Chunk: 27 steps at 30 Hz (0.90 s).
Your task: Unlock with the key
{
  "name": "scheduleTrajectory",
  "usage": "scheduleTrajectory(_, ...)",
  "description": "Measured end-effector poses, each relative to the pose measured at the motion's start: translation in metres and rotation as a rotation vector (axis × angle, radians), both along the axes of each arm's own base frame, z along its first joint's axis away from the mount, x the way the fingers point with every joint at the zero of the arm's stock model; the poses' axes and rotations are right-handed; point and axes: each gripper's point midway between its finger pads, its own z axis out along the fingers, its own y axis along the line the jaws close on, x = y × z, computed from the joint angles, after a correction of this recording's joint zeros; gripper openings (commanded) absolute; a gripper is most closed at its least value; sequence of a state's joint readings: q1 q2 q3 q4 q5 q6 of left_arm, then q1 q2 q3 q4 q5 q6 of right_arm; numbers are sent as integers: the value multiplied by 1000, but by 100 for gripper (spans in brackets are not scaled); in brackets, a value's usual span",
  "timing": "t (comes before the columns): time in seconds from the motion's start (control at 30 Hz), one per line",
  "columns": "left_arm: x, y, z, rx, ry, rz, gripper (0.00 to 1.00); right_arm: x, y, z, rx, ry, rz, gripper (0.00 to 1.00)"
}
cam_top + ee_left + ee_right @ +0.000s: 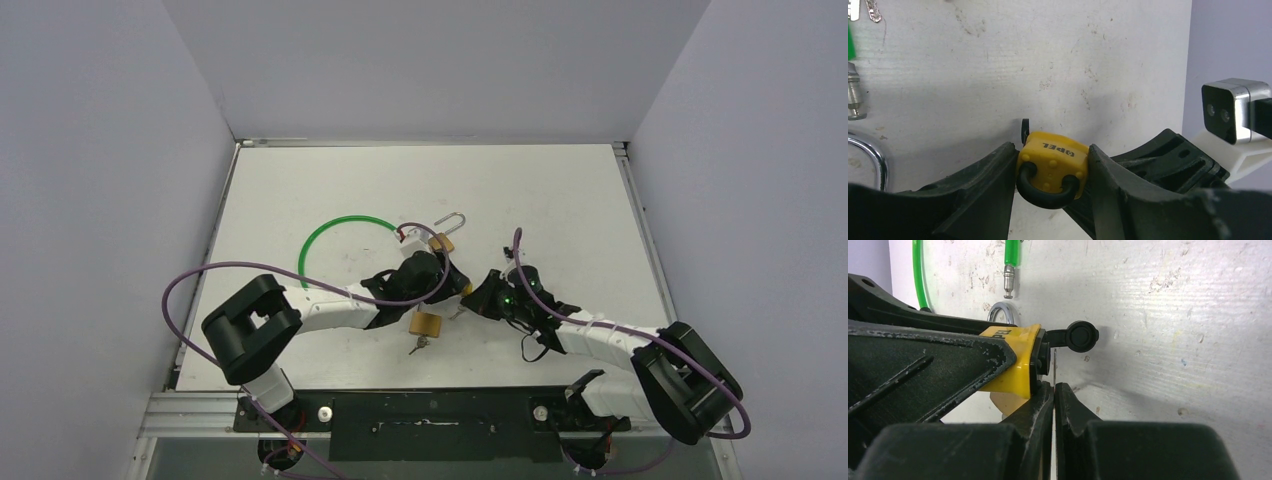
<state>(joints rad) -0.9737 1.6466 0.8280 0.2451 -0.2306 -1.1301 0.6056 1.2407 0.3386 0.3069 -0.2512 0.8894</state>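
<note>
A yellow padlock [1054, 159] with a black shackle is pinched between the fingers of my left gripper [1052, 150], body held by its two sides, a little above the table. In the right wrist view my right gripper [1054, 386] is shut on a thin key [1054, 362], seen edge-on. Its blade stands right against the black keyhole end of the yellow padlock [1015, 367]. The padlock's round black dust cap [1082, 336] hangs open beside it. Whether the blade is inside the keyhole I cannot tell. From above, both grippers [445, 278] [482, 296] meet at the table's middle.
A brass padlock [427, 323] with a key [418, 346] in it lies just in front of the grippers. A second brass padlock [443, 240] with an open silver shackle lies behind them, next to a green cable loop [325, 240]. White walls enclose the table.
</note>
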Motion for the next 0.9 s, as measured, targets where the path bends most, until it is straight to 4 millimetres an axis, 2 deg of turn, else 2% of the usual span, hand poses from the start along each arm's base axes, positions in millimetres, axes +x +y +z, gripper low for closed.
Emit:
scheduleTrajectory(0.3,-2,-3,2,-3,9,-24,0,-8,-7,8,9,-87,44,0)
scheduleTrajectory(0.53,2,1,2,181,24,-82,0,-18,-21,27,38,-141,29,0)
scheduleTrajectory(0.67,1,2,-14,308,44,-117,0,-21,-36,31,12,-142,-21,0)
scheduleTrajectory(0.8,-4,8,-41,455,74,-139,0,-27,-56,19,-57,-99,-82,0)
scheduleTrajectory(0.9,3,0,-40,505,58,-146,5,-31,-67,9,-102,-61,-112,0)
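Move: The right hand already holds the key, with the yellow padlock's keyhole face close by: the padlock is about 2 cm ahead, 3 cm left and at the same height. The brass padlock lies on the table roughly 5 cm back, 9 cm left and 8 cm below; the open-shackle padlock is some 11 cm ahead, 6 cm left and 8 cm below. From the left hand, gripping the yellow padlock, the key is about 2 cm back and 2 cm right, level. Right hand draws the key about 6 cm right from the padlock, which left lowers 4 cm, rolling 30 degrees. ##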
